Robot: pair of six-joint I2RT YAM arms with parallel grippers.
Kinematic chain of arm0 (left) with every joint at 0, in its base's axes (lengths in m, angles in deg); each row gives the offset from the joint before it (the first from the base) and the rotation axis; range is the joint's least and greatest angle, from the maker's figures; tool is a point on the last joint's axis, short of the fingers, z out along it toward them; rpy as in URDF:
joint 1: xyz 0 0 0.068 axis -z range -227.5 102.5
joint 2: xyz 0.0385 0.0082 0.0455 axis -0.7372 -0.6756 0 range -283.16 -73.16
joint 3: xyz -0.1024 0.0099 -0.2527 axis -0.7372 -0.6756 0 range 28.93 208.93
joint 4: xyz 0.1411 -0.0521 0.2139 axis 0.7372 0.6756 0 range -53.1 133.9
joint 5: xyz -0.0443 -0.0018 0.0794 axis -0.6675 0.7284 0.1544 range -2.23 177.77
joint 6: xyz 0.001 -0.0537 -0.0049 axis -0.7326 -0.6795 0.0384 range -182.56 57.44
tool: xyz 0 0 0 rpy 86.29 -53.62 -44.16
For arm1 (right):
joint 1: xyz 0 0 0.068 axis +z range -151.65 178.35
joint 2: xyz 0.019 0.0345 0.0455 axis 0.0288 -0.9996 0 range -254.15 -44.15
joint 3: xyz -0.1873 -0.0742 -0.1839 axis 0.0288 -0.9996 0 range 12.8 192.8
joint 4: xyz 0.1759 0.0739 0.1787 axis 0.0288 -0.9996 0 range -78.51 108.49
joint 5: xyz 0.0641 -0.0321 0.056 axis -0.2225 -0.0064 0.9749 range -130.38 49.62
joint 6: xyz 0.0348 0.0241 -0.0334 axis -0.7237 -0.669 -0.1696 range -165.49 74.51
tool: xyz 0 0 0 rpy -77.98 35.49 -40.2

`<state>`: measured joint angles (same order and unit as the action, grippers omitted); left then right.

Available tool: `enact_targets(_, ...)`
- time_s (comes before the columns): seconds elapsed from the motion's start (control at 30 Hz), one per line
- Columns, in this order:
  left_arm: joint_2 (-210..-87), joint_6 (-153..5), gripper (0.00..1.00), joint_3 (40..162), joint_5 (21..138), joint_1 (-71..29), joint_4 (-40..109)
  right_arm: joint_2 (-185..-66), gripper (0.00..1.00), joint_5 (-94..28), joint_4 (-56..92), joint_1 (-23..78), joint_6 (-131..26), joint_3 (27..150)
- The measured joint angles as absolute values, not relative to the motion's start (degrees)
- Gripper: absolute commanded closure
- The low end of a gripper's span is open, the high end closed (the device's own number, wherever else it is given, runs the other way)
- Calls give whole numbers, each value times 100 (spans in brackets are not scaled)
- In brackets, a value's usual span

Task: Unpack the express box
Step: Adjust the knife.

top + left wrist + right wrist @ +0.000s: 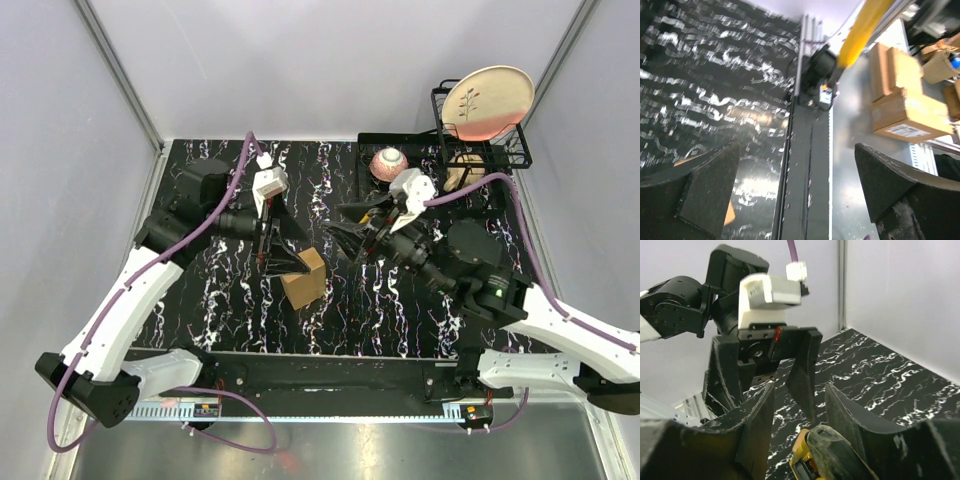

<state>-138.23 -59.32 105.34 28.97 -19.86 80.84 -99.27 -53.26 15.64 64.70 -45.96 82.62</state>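
The express box (303,278), small and plain brown, stands tilted on the black marbled table (210,300), just right of my left gripper (277,262). That gripper points down beside the box with its jaws wide open and nothing between them. In the left wrist view the left gripper (795,195) frames the table's front rail, and only an orange-brown sliver of the box (729,216) shows by the left finger. My right gripper (340,233) hovers right of the box, shut on a yellow utility knife (822,457). The right wrist view shows the open left gripper (765,385) ahead; the box is mostly hidden there.
A black dish rack (520,150) at the back right holds a pink plate (487,100), with a pink patterned bowl (388,163) beside it. Beyond the table's front rail (810,165), stacked cardboard cartons (905,107) lie on the floor.
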Motion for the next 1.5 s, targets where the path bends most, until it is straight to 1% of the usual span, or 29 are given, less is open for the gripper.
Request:
enact_targets(0.13,-13802,-6611,1,10529,2180,-1986,7149,-10062,100,-5162,1984,6470,-5047,7974)
enact_targets(0.27,-13784,-7296,1,10461,1703,-1986,6252,-10012,100,-5143,2567,6470,-5530,7644)
enact_targets(0.57,-13629,-8150,1,10239,1286,-1986,5234,-10102,100,-5320,4045,6467,-6528,7176)
enact_targets(0.63,-13616,-8218,4,10239,1277,-1986,5149,-10217,100,-5331,4309,6467,-6666,7152)
enact_targets(0.7,-13598,-8323,10,10239,1277,-1986,5009,-10353,100,-5322,4512,6467,-6793,7152)
enact_targets(0.73,-13596,-8386,18,10239,1279,-1986,4945,-10432,100,-5322,4606,6467,-6850,7152)
enact_targets(0.8,-13587,-8467,26,10239,1284,-1979,4843,-10589,100,-5313,4748,6467,-6948,7152)
enact_targets(0.83,-13587,-8511,37,10239,1284,-1966,4795,-10663,100,-5311,4803,6467,-6983,7152)
enact_targets(0.97,-13583,-8568,59,10212,1316,-1885,4679,-10832,100,-5293,5017,6467,-7040,7150)
enact_targets(1.1,-13576,-8404,61,10184,1380,-1761,4832,-10843,100,-5287,5242,6467,-7036,7152)
enact_targets(1.13,-13576,-8351,64,10184,1391,-1737,4889,-10843,100,-5287,5304,6467,-7022,7152)
enact_targets(1.2,-13576,-8275,88,10184,1408,-1702,4991,-10838,100,-5285,5365,6467,-6992,7150)
enact_targets(1.23,-13576,-8249,98,10184,1421,-1691,5046,-10838,100,-5278,5389,6467,-6979,7150)
enact_targets(1.27,-13576,-8168,100,10186,1491,-1680,5105,-10838,100,-5254,5406,6467,-6974,7150)
enact_targets(1.47,-13622,-7988,100,10291,1747,-1691,5411,-10823,100,-5164,5402,6470,-6911,7161)
enact_targets(1.5,-13622,-7971,100,10322,1749,-1691,5457,-10792,96,-5143,5339,6470,-6904,7161)
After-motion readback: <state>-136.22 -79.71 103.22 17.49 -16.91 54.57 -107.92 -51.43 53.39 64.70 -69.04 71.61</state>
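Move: The knife, already gripped by the right hand right at its finger pads, lies about 9 cm to the right of the open left gripper, roughly 9 cm above it and perhaps 2 cm back. The cardboard box stands on the table below both hands: some 5 cm ahead, 2 cm right and 28 cm below the left gripper, and about 7 cm to the left of the right gripper, 3 cm ahead and 38 cm down. Raise the open left gripper about 7 cm and draw it back some 3 cm, levelling its fingers from their downward slant, then close them on the knife's near end. Meanwhile carry the held knife about 5 cm left and slightly up with the right hand, rolling it some 30 degrees, left side up, and keep that grip. ##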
